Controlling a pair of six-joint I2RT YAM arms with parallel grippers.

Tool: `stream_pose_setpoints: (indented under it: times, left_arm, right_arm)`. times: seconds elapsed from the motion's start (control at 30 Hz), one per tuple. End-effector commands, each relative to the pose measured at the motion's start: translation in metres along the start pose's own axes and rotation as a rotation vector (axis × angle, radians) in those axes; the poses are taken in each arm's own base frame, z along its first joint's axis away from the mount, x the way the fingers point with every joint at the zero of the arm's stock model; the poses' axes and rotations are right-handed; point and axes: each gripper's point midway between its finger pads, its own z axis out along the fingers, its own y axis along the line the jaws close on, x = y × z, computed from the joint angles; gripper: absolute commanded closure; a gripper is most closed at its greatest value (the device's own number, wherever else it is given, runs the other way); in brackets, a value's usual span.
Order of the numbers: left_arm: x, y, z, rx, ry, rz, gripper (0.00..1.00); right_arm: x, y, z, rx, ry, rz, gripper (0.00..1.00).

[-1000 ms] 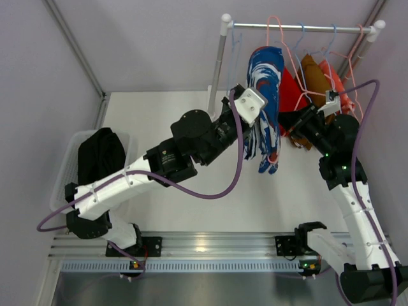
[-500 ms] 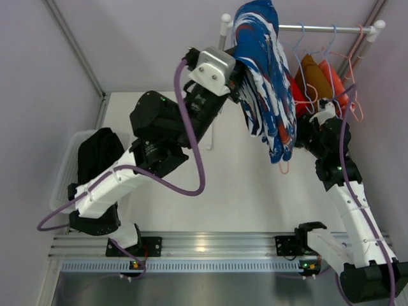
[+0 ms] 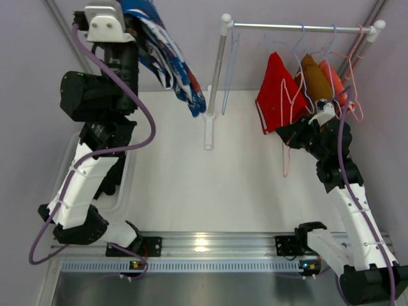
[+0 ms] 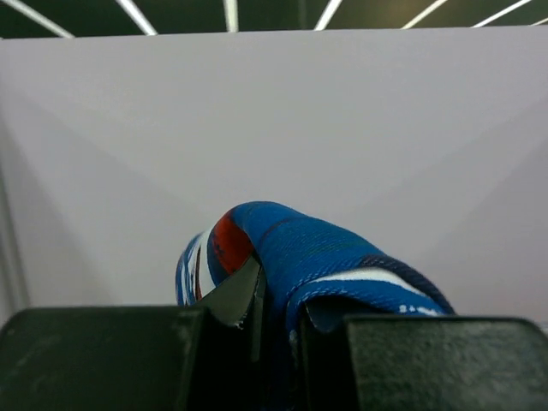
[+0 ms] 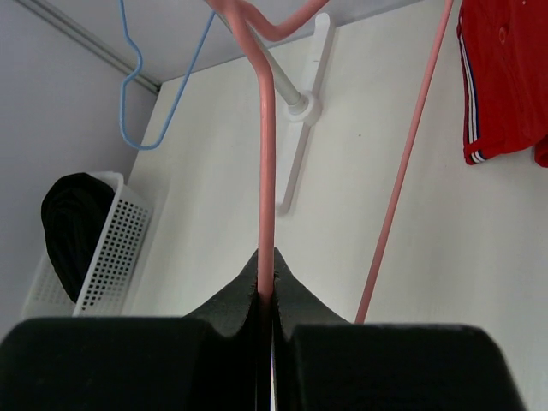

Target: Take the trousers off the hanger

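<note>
The blue trousers (image 3: 169,60) with the white and red pattern hang from my left gripper (image 3: 131,19), raised high at the far left; the left wrist view shows the jaws (image 4: 278,295) shut on a fold of that blue cloth (image 4: 325,248). My right gripper (image 3: 288,135) is shut on the wire of a bare pink hanger (image 5: 266,171), below the rail. Red trousers (image 3: 275,95), brown trousers (image 3: 314,80) and orange-red trousers (image 3: 335,80) still hang on hangers from the rail (image 3: 299,27). Black trousers (image 5: 73,223) lie in the white basket (image 5: 116,244).
The rack's white post (image 3: 213,83) stands on a base (image 3: 207,137) mid-table, with an empty blue hanger (image 3: 228,76) beside it. The basket sits at the table's left edge, mostly hidden behind my left arm in the top view. Grey walls close in on both sides.
My left arm has swung up and far to the left, carrying the blue trousers away from the rack. The pink hanger in my right gripper is now bare.
</note>
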Motion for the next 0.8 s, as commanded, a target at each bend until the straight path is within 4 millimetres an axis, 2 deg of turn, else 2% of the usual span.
stream_pose_setpoints:
  times: [0.0, 0.03, 0.1, 0.13, 0.17, 0.2, 0.23, 0.27, 0.3, 0.33, 0.4, 0.43, 0.6, 0.67, 0.7, 0.73, 0.77]
  left_arm:
    - [-0.064, 0.088, -0.018, -0.189, -0.161, -0.086, 1.00]
    - [-0.068, 0.113, -0.024, -0.245, -0.161, -0.070, 1.00]
    - [-0.061, 0.133, -0.031, -0.301, -0.132, -0.043, 1.00]
    - [-0.068, 0.146, -0.043, -0.325, -0.129, -0.031, 1.00]
    - [-0.057, 0.158, -0.047, -0.361, -0.108, 0.005, 1.00]
    - [-0.055, 0.166, -0.053, -0.382, -0.100, 0.024, 1.00]
    - [-0.069, 0.183, -0.070, -0.430, -0.120, 0.055, 1.00]
    - [-0.069, 0.190, -0.078, -0.454, -0.118, 0.074, 1.00]
    - [-0.050, 0.198, -0.085, -0.494, -0.075, 0.112, 1.00]
    - [-0.061, 0.214, -0.104, -0.549, -0.094, 0.145, 1.00]
    - [-0.060, 0.227, -0.122, -0.607, -0.083, 0.192, 1.00]
    - [-0.058, 0.237, -0.140, -0.656, -0.069, 0.229, 1.00]
    - [-0.051, 0.260, -0.199, -0.787, -0.030, 0.324, 1.00]
    - [-0.047, 0.269, -0.231, -0.867, -0.008, 0.367, 1.00]
    - [-0.055, 0.271, -0.252, -0.908, -0.022, 0.391, 1.00]
    - [-0.050, 0.273, -0.261, -0.928, -0.009, 0.408, 1.00]
    - [-0.033, 0.277, -0.271, -0.945, 0.032, 0.429, 1.00]
  right_arm:
    - [-0.021, 0.015, -0.008, -0.049, -0.056, -0.077, 1.00]
    - [-0.022, 0.015, -0.008, -0.050, -0.059, -0.087, 1.00]
    - [-0.023, 0.017, -0.008, -0.058, -0.058, -0.092, 1.00]
    - [-0.024, 0.019, -0.008, -0.067, -0.058, -0.095, 1.00]
    - [-0.025, 0.021, -0.007, -0.074, -0.058, -0.095, 1.00]
    - [-0.026, 0.024, -0.007, -0.086, -0.055, -0.095, 1.00]
    - [-0.026, 0.024, -0.005, -0.089, -0.050, -0.093, 1.00]
    - [-0.026, 0.024, -0.004, -0.091, -0.048, -0.093, 1.00]
    - [-0.024, 0.026, -0.004, -0.105, -0.037, -0.090, 1.00]
    - [-0.021, 0.025, 0.000, -0.108, -0.018, -0.083, 1.00]
    - [-0.020, 0.028, 0.002, -0.127, 0.001, -0.081, 1.00]
    - [-0.018, 0.027, 0.005, -0.127, 0.013, -0.075, 1.00]
    - [-0.020, 0.037, 0.012, -0.177, 0.043, -0.073, 1.00]
    - [-0.023, 0.039, 0.013, -0.186, 0.047, -0.073, 1.00]
    - [-0.022, 0.039, 0.015, -0.184, 0.053, -0.073, 1.00]
    - [-0.023, 0.038, 0.016, -0.183, 0.054, -0.074, 1.00]
    - [-0.024, 0.040, 0.016, -0.186, 0.055, -0.075, 1.00]
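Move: The left hand, high up with the blue patterned trousers pinched, has the white basket some 30 cm to its left, about level with it fore and aft, and roughly 64 cm below; the black trousers lie in it, about 2 cm farther out than its middle. The right hand holds the empty pink hanger; the blue hangers at the rail's near-empty left end are about 25 cm ahead, 13 cm left and 10 cm up, the red trousers some 17 cm ahead and 4 cm right, about level. Keeping its pinch on the blue patterned trousers, the left hand sweeps fast to the left, about 30 cm, towards the basket, soon also drawing back and sinking some 15 cm each, while the wrist swings some 55 degrees counter-clockwise. The right hand keeps the pink hanger gripped and eases it a couple of centimetres left, towards the blue hangers, turning slightly counter-clockwise. ##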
